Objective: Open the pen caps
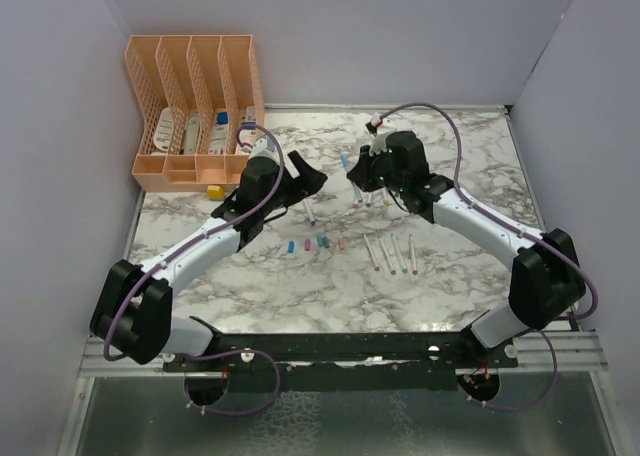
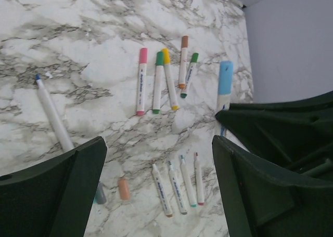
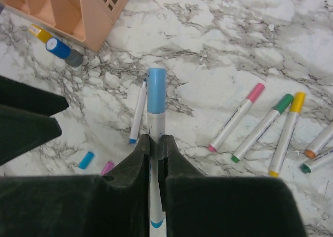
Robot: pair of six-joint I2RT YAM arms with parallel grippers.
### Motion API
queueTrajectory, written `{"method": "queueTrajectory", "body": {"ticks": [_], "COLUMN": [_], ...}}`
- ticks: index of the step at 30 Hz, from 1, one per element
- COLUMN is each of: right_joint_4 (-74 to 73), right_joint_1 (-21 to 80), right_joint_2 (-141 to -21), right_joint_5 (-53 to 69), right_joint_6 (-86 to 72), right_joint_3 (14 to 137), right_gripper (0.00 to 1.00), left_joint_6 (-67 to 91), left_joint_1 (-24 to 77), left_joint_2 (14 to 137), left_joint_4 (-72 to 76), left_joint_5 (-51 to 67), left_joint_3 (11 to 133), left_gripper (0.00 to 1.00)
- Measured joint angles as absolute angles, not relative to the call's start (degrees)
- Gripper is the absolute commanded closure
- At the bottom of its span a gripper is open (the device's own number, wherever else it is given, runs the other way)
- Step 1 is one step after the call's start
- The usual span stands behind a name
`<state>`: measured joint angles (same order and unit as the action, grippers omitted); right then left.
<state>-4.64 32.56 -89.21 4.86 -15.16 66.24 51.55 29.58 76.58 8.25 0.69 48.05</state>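
My right gripper [image 1: 357, 179] [image 3: 156, 141] is shut on a pale pen [image 3: 156, 123] whose light blue cap [image 3: 156, 89] [image 2: 225, 79] sticks out past the fingertips, held above the table. My left gripper [image 1: 308, 174] [image 2: 157, 143] is open and empty, just left of that cap. Several capped pens [image 3: 263, 128] [image 2: 157, 81] lie under the right arm. Several uncapped pens [image 1: 390, 253] [image 2: 177, 187] lie in a row. One uncapped blue-tipped pen [image 3: 138, 112] [image 2: 52, 112] lies alone. Loose caps [image 1: 315, 244] lie near it, blue [image 3: 86, 159], pink [image 3: 107, 168] and orange [image 2: 123, 188].
A peach desk organizer [image 1: 190, 106] [image 3: 88, 8] stands at the back left. A yellow block [image 3: 40, 33] and a blue-topped bottle [image 3: 62, 51] lie in front of it. Grey walls close in the marble table [image 1: 470, 166] on three sides.
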Motion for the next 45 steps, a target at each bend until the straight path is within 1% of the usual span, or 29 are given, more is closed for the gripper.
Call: {"method": "queueTrajectory", "body": {"ticks": [9,16,18,22,26,27,30,35,41,45], "right_joint_4": [-4.67,-4.45,-4.36,-4.21,-4.21,-4.21,-4.21,-4.23,-4.23,-4.25], "right_joint_1": [32.71,33.82,34.15,34.72,35.33,35.44,35.68,35.94,35.94,35.94], "right_joint_2": [-85.06,-84.07,-83.85,-83.44,-82.96,-82.83,-82.7,-82.67,-81.87,-81.67], "right_joint_5": [9.98,13.02,13.54,14.52,14.92,14.94,15.11,15.14,15.14,15.14], "right_joint_6": [-15.14,-15.14,-15.14,-15.14,-15.09,-15.07,-14.76,-14.66,-14.61,-14.46], "right_joint_3": [61.41,60.4,60.31,60.29,60.29,60.29,60.29,60.27,59.64,59.2], "right_gripper": [0.99,0.99,0.99,0.99,0.99,0.99,0.99,0.99,0.98,0.99], "left_joint_6": [53.82,54.89,55.07,55.44,55.68,55.79,55.81,55.83,55.83,55.86], "left_joint_1": [30.98,33.52,33.91,34.26,34.26,34.26,34.26,34.26,34.26,34.26], "left_joint_2": [80.73,83.94,84.75,85.54,85.54,85.54,85.54,85.54,85.54,85.54], "left_joint_4": [13.89,15.57,16.03,16.25,16.71,16.78,17.21,17.56,17.56,17.61], "left_joint_5": [3.73,4.36,4.51,4.54,4.54,4.54,4.51,4.51,4.51,4.51], "left_joint_3": [52.45,53.87,53.95,53.95,53.98,53.98,53.95,53.95,53.95,53.95], "left_gripper": [0.17,0.23,0.27,0.39,0.55,0.57,0.62,0.65,0.76,0.78]}}
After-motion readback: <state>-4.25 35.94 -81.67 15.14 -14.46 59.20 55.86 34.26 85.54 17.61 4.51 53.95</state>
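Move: The blue cap, still on the pen pinched in the right hand, stands about 8 cm ahead of the open left hand, 10 cm to its right and some 2 cm above it. From the right hand the cap sticks out about 5 cm ahead, 1 cm left and 2 cm up. On the table roughly 17 cm below the right hand, the pink pen lies 7 cm ahead and 3 cm right, and the green pen 7 cm ahead and 7 cm right. The blue cap is brought back to the left hand: the right hand keeps its pinch on the pen and draws it back about 6.5 cm and a little left, turning counter-clockwise. The left hand goes about 6.5 cm right and some 2 cm up towards the cap, then stays there and closes its fingers from wide open to nearly shut around it. ##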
